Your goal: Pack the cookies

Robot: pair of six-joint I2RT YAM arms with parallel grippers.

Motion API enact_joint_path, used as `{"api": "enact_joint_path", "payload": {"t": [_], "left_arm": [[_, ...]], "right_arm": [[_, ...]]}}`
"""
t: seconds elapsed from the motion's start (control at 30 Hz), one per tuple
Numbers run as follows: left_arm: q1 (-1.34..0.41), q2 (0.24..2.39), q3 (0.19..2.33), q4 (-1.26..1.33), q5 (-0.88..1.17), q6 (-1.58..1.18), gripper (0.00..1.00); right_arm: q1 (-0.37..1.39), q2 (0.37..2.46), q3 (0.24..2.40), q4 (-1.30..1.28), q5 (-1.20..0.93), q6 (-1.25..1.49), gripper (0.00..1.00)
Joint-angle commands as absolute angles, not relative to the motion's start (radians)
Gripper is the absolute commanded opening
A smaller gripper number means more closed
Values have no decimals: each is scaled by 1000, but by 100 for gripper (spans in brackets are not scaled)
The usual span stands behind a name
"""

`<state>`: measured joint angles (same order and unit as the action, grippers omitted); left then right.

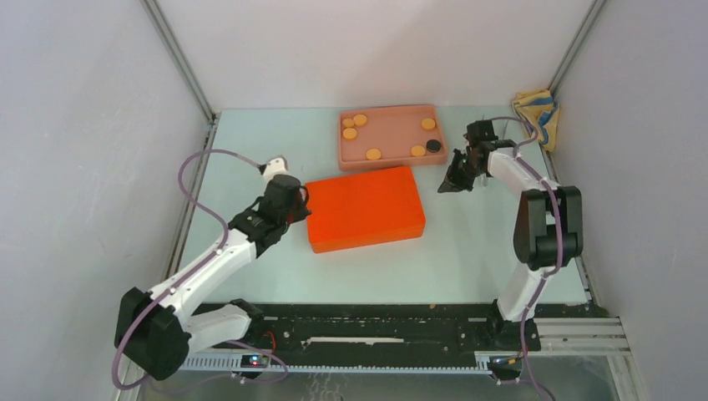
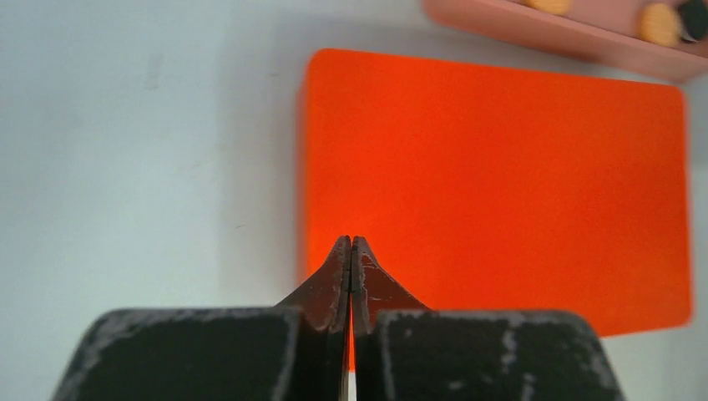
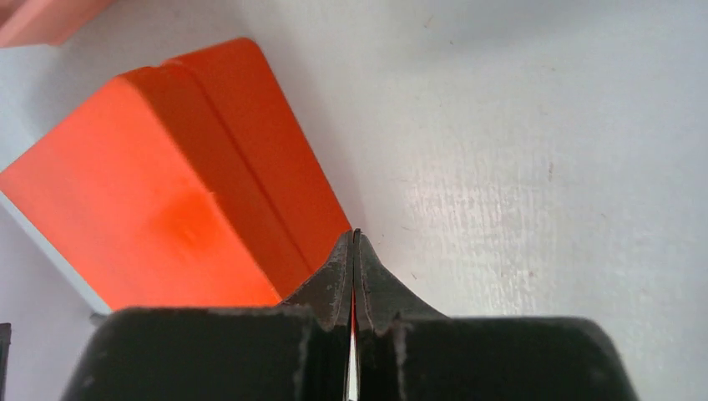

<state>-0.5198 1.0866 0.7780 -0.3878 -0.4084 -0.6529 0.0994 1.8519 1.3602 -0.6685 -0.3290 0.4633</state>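
Several orange cookies [image 1: 373, 154] and one black cookie [image 1: 433, 145] lie in a shallow pink tray [image 1: 392, 134] at the back of the table. In front of it sits a closed orange box [image 1: 365, 208]. My left gripper [image 1: 300, 203] is shut and empty, just over the box's left end; in the left wrist view its tips [image 2: 351, 244] hang over the box's lid [image 2: 501, 184], with the tray's edge [image 2: 551, 29] at the top. My right gripper [image 1: 451, 185] is shut and empty, right of the box's far right corner [image 3: 242, 150], near the tray's right end.
A crumpled yellow and blue cloth [image 1: 536, 110] lies in the back right corner. Grey walls and metal posts close in the table on both sides. A black rail with the arm bases runs along the near edge [image 1: 376, 326].
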Motion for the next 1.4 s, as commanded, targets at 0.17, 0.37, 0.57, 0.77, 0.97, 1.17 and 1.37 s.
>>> {"api": "enact_joint_path", "payload": {"t": [0.17, 0.37, 0.57, 0.77, 0.97, 1.17, 1.37], "left_arm": [[-547, 1381, 698, -8, -33, -711, 0], [-586, 1549, 693, 126, 90, -754, 0], [-616, 1633, 730, 177, 155, -770, 0], [-621, 1640, 742, 199, 185, -768, 0], [-621, 1608, 758, 218, 221, -751, 0], [-621, 1429, 777, 111, 180, -716, 0], [-621, 1190, 808, -71, 28, -643, 0]], "right_arm": [[269, 1673, 1453, -735, -58, 384, 0], [388, 1719, 1540, -793, -1, 327, 0], [489, 1794, 1607, -844, 99, 298, 0], [505, 1877, 1532, -842, 98, 309, 0], [488, 1878, 1392, -862, 184, 375, 0], [491, 1860, 1423, -852, 174, 366, 0], [551, 1789, 1486, -818, 224, 340, 0]]}}
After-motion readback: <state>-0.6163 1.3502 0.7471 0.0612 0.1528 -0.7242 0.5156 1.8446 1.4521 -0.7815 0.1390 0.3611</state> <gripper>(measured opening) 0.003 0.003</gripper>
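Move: The closed left fingers hang just off the left end of the lid on the box; the lid's middle lies about 17 cm to their right, 3 cm ahead and 9 cm below. From the closed right fingers, just off the other end, the lid's middle is some 22 cm left, 5 cm back and 3 cm lower. The cookie tray's centre is 16 cm ahead and 14 cm left of the right hand, its black cookie 13 cm ahead and 2 cm left. Rightward and some 6.5 cm down, the left hand brings its shut fingers onto the lid and slides them along the top, about 18 cm right in all, turning clockwise, before lifting and edging back left. The right hand arcs up and left over the lid's right end, then comes down to rest shut fingertips on top, ending some 7.5 cm left. ##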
